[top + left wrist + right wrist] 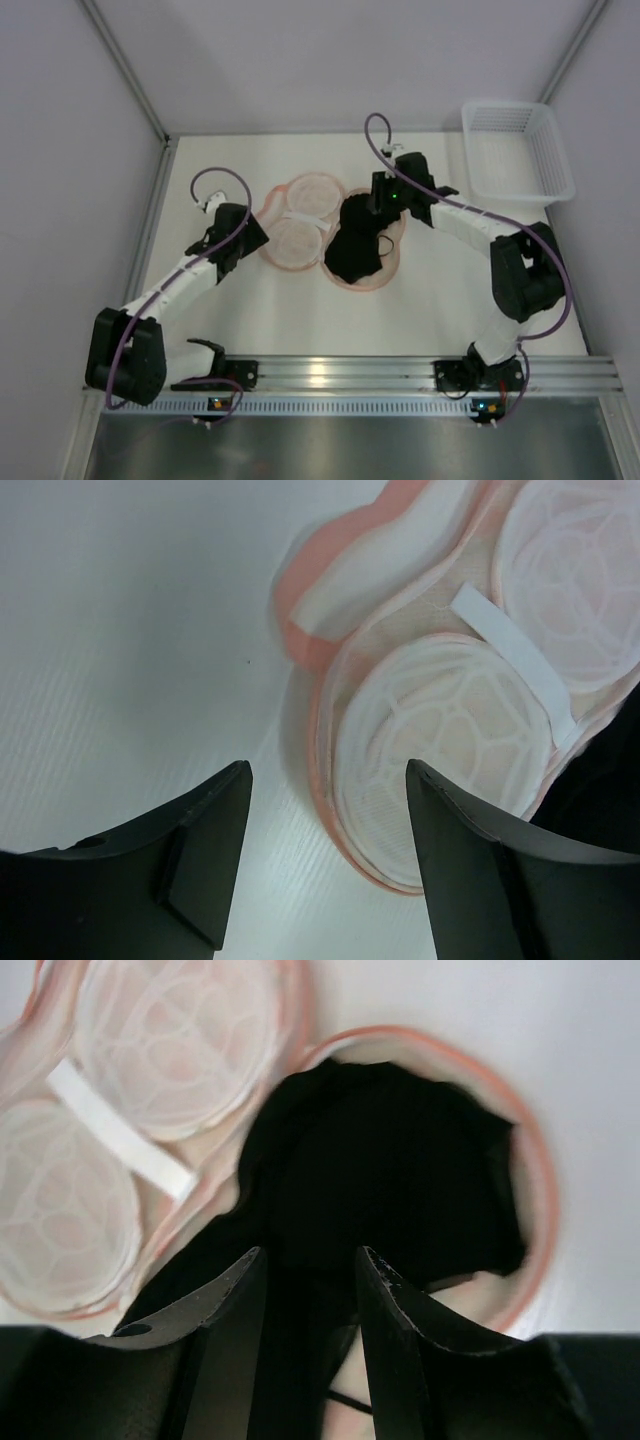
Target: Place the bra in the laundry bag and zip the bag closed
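Note:
The laundry bag (297,240) lies unzipped and spread flat on the white table. Its two pale round halves (440,720) are on the left, with a pink rim around them. The black bra (358,245) is bunched on the bag's right half, inside the pink rim (535,1170). My left gripper (252,236) is open at the bag's left edge, and the rim curves into the gap between its fingers (330,820). My right gripper (379,208) hangs over the bra from the right. Its jaws stand apart, astride black cloth (310,1270), and pale bag lining shows beside the right finger.
A white plastic mesh basket (515,150) stands at the back right corner. Grey walls close in the table on the left, back and right. A metal rail (340,375) runs along the near edge. A white band (510,655) crosses between the bag's pale halves.

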`<action>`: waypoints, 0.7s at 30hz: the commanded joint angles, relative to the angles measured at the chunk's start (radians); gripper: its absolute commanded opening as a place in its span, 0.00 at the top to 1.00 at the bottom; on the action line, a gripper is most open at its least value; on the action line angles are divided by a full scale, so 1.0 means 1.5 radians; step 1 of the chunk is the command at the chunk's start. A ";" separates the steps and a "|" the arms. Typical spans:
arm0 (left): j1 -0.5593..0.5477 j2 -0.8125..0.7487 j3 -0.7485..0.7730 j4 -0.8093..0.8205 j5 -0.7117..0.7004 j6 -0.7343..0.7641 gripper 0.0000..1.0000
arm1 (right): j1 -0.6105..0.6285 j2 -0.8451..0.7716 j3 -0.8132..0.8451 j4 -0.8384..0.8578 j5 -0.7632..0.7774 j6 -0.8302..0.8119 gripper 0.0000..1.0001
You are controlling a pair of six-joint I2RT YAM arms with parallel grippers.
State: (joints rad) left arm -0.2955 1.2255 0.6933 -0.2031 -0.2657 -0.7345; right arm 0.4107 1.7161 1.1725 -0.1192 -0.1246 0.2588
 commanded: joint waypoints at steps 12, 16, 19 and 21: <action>0.051 0.026 -0.100 0.187 0.126 -0.077 0.33 | 0.198 0.031 -0.008 -0.012 -0.072 0.042 0.75; 0.050 0.044 -0.106 0.220 0.158 -0.083 0.34 | 0.228 0.063 0.006 -0.033 -0.060 0.044 0.79; 0.050 0.059 -0.111 0.237 0.164 -0.083 0.34 | 0.247 0.072 0.015 -0.044 -0.041 0.041 0.80; 0.050 0.065 -0.119 0.248 0.166 -0.083 0.34 | 0.252 0.078 0.011 -0.042 -0.036 0.044 0.80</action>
State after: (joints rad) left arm -0.2234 1.3102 0.5377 0.0669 -0.0433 -0.8444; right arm 0.7612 1.8313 1.1591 -0.1833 -0.2047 0.3119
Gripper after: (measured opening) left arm 0.658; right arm 0.199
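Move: The bra's left corner, at its near end, lies some 13 cm back and 12 cm left of the right hand and about 9 cm below. The bra's middle is about 6 cm back and 4 cm left, its strap loop 7 cm back and 2 cm right, and the bag's near mesh panel about 8 cm back and 21 cm left. From the left hand, that panel sits about 3 cm ahead, 7 cm right and 7 cm down; the bra's middle is 5 cm ahead, 24 cm right. To the bra's left corner, at the bag's zip seam, the right hand sweeps back and left over the bra, roughly 18 cm, nearly level before sinking 6 cm; it turns some 20 degrees counter-clockwise, tips downward, and its fingers narrow to a small gap close to the cloth. The left hand, still open, sinks 4 cm beside the near mesh panel, its left side rolling down. ##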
